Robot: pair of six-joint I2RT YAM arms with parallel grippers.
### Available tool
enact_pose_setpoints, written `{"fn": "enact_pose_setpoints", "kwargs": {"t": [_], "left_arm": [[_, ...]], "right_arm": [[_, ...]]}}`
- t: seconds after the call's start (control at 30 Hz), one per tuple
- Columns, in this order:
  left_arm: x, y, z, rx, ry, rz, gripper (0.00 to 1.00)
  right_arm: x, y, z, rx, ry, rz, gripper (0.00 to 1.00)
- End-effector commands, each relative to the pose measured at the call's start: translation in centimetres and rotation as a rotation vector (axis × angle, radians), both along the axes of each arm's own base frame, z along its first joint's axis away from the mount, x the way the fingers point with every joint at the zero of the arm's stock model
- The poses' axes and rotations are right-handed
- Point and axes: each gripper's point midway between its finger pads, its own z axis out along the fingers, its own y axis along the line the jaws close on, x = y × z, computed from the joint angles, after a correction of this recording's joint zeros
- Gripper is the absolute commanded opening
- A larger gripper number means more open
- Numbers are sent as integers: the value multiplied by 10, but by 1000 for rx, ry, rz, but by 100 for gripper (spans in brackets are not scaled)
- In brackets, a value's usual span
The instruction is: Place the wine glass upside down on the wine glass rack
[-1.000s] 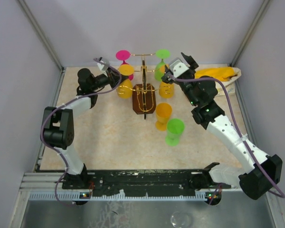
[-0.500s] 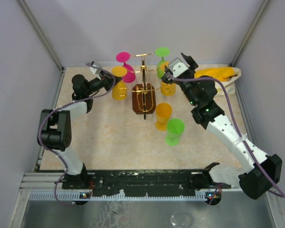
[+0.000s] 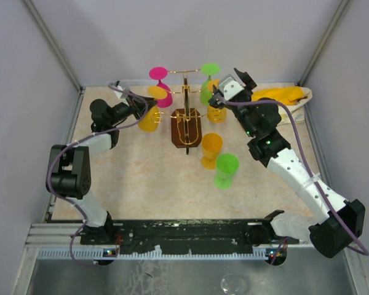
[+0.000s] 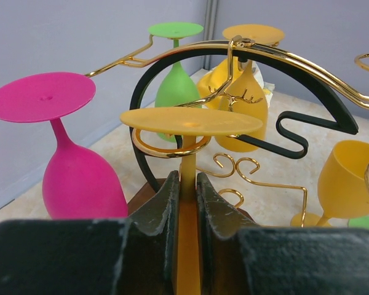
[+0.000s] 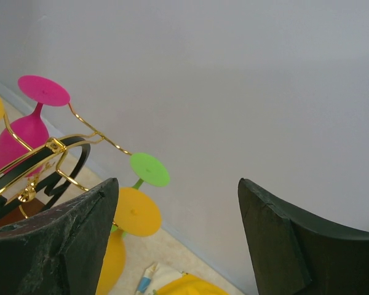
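Note:
The wine glass rack (image 3: 186,126) stands mid-table, gold wire on a brown base. A pink glass (image 3: 162,86), a green glass (image 3: 207,86) and a yellow glass (image 3: 216,114) hang on it upside down. My left gripper (image 3: 137,106) is left of the rack, shut on the stem of an inverted yellow wine glass (image 3: 149,118). In the left wrist view the stem (image 4: 187,175) sits between my fingers, and the foot (image 4: 190,121) lies just above a gold curled arm (image 4: 169,149). My right gripper (image 3: 232,83) hangs open and empty beside the rack's right side.
An upright yellow glass (image 3: 211,149) and an upright green glass (image 3: 226,169) stand in front of the rack on the right. A yellow bag (image 3: 283,95) lies at the back right corner. Walls close in the table on three sides.
My left gripper has carried the inverted yellow glass to the left, away from the rack's centre. The right arm has not moved.

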Motion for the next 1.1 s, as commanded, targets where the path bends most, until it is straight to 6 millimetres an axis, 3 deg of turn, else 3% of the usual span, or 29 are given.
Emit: {"fn": "enact_pose_setpoints", "kwargs": {"t": [0.0,0.13,0.3,0.53,0.77,0.87,1.07], "left_arm": [[-6,-14,10,-5,-44,-85,0],[-5,-23,8,-12,-26,-113,4],[-8,-21,7,-15,-26,-99,43],[-14,-16,3,31,-8,-56,60],[-24,-8,-7,60,38,-10,66],[-30,-4,-11,82,64,20,67],[-25,32,-13,152,117,267,69]], "right_arm": [[-5,-5,18,33,-52,-2,79],[-6,-6,17,33,-48,-3,83],[-7,-5,18,54,-21,7,88],[-8,-4,17,76,8,15,93],[1,-19,10,150,92,-52,99],[5,-31,-4,210,209,-84,99],[-1,-71,-31,294,325,-215,99]]}}
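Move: My left hand already grips the stem of the upside-down orange glass. The rack's middle-left holder is about 2 cm to its right, level with it fore and aft, and some 2 cm above my fingertips. The hanging pink glass stands about 7 cm ahead and 3 cm right, and the empty front-left holder is about 7 cm back and 2 cm right. From my right hand the middle-left holder lies roughly 22 cm left, 5 cm ahead and 13 cm lower. I carry the held stem about 2 cm right with my left hand, sinking slightly into the middle-left holder, then open my fingers wide, let go and back off some 3 cm towards my base, drawing left as well. My right hand opens fully and swings about 4 cm right and 4 cm down, away from the rack, tipping down roughly 15 degrees. ##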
